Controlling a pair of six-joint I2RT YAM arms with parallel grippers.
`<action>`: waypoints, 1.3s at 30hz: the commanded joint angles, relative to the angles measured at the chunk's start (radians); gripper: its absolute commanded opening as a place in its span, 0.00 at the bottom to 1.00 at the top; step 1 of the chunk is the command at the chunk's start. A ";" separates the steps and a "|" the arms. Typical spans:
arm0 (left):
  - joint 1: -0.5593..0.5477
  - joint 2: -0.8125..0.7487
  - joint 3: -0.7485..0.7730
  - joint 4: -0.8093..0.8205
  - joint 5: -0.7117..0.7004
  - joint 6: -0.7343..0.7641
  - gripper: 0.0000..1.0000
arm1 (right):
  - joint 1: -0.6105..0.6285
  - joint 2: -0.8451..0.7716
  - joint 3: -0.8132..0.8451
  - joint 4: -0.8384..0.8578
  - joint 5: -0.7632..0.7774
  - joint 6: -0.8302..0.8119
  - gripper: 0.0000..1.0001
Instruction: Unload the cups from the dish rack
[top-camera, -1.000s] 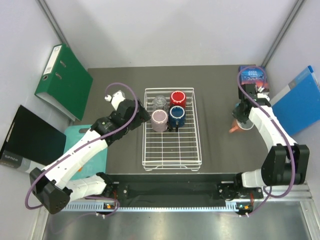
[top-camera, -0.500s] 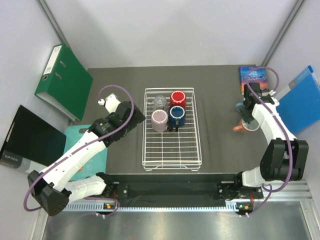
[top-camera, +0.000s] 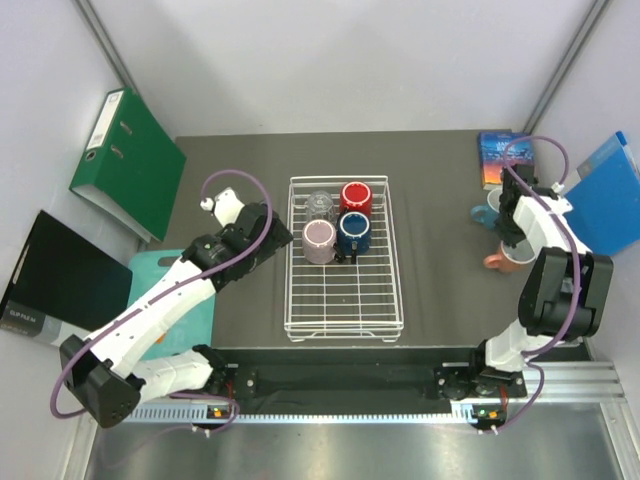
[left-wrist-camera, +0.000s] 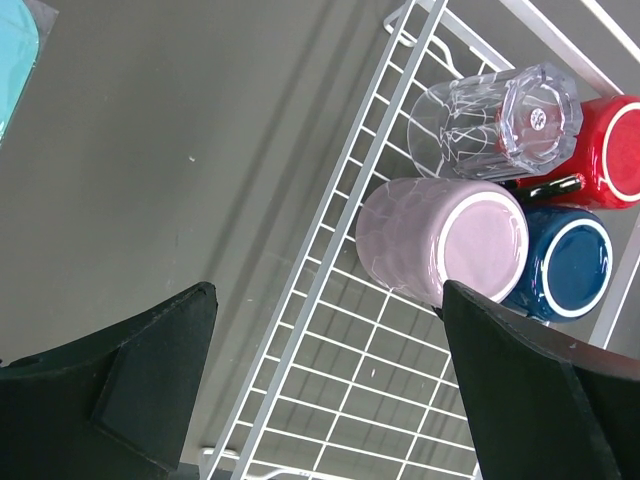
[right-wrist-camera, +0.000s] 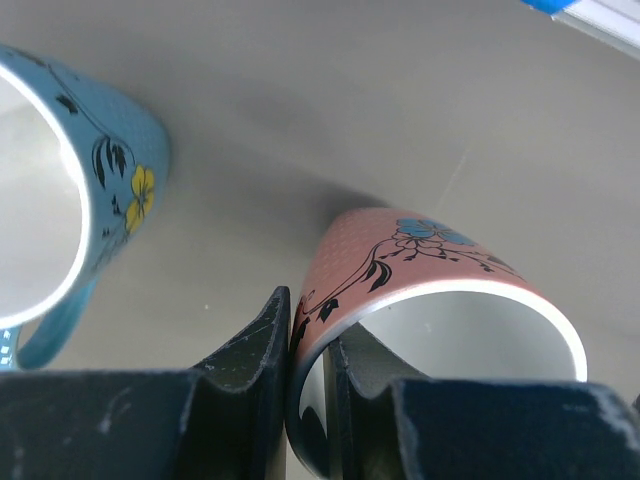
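Observation:
The white wire dish rack (top-camera: 340, 300) sits mid-table with a clear glass (top-camera: 320, 205), a red mug (top-camera: 356, 197), a mauve-pink mug (top-camera: 319, 240) and a dark blue mug (top-camera: 354, 232) at its far end. My left gripper (top-camera: 272, 232) hovers open by the rack's left rim (left-wrist-camera: 330, 220), empty (left-wrist-camera: 328, 300), short of the pink mug (left-wrist-camera: 445, 240). At the right, my right gripper (right-wrist-camera: 308, 330) is shut on the wall of the salmon-orange mug (right-wrist-camera: 420, 260), one finger inside, low over the table (top-camera: 510, 258). A light blue mug (right-wrist-camera: 110, 170) stands just beside it (top-camera: 487, 213).
A green binder (top-camera: 130, 160), a black folder (top-camera: 60, 275) and a teal board (top-camera: 165, 290) lie along the left. A book (top-camera: 500, 155) and a blue folder (top-camera: 610, 195) sit at the far right, close to the right arm.
My right gripper has carried the salmon mug to the right, uncovering the light blue mug. The left arm drew back a little from the rack.

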 joint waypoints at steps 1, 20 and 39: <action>0.002 -0.008 -0.018 0.001 -0.006 0.014 0.99 | -0.019 0.019 0.089 0.033 0.056 -0.031 0.00; 0.001 0.042 -0.009 0.034 0.015 0.018 0.99 | -0.019 0.122 0.105 0.079 -0.038 -0.060 0.19; 0.001 0.073 0.011 0.048 0.027 0.006 0.99 | 0.032 -0.018 0.203 0.006 -0.102 -0.112 0.45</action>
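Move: The pink cup is already pinched by the right hand at its forward rim, its middle about 4 cm back, 1 cm right and 4 cm below. It is bound for the table just behind the light blue cup, which stands roughly 7 cm ahead, 3 cm left and 6 cm below. The lilac cup lies some 4 cm ahead, 9 cm right and 12 cm below the left hand, with the dark blue cup 9 cm farther right and the glass 9 cm beyond the lilac cup. The pink cup, still gripped by its rim, is carried about 2 cm forward towards the light blue cup and lowered 2 cm to the table; the right fingers then open to nearly half and the hand goes on 2 cm forward, rising about as much. Meanwhile the wide-open left hand sinks some 3 cm, easing towards the lilac cup. ##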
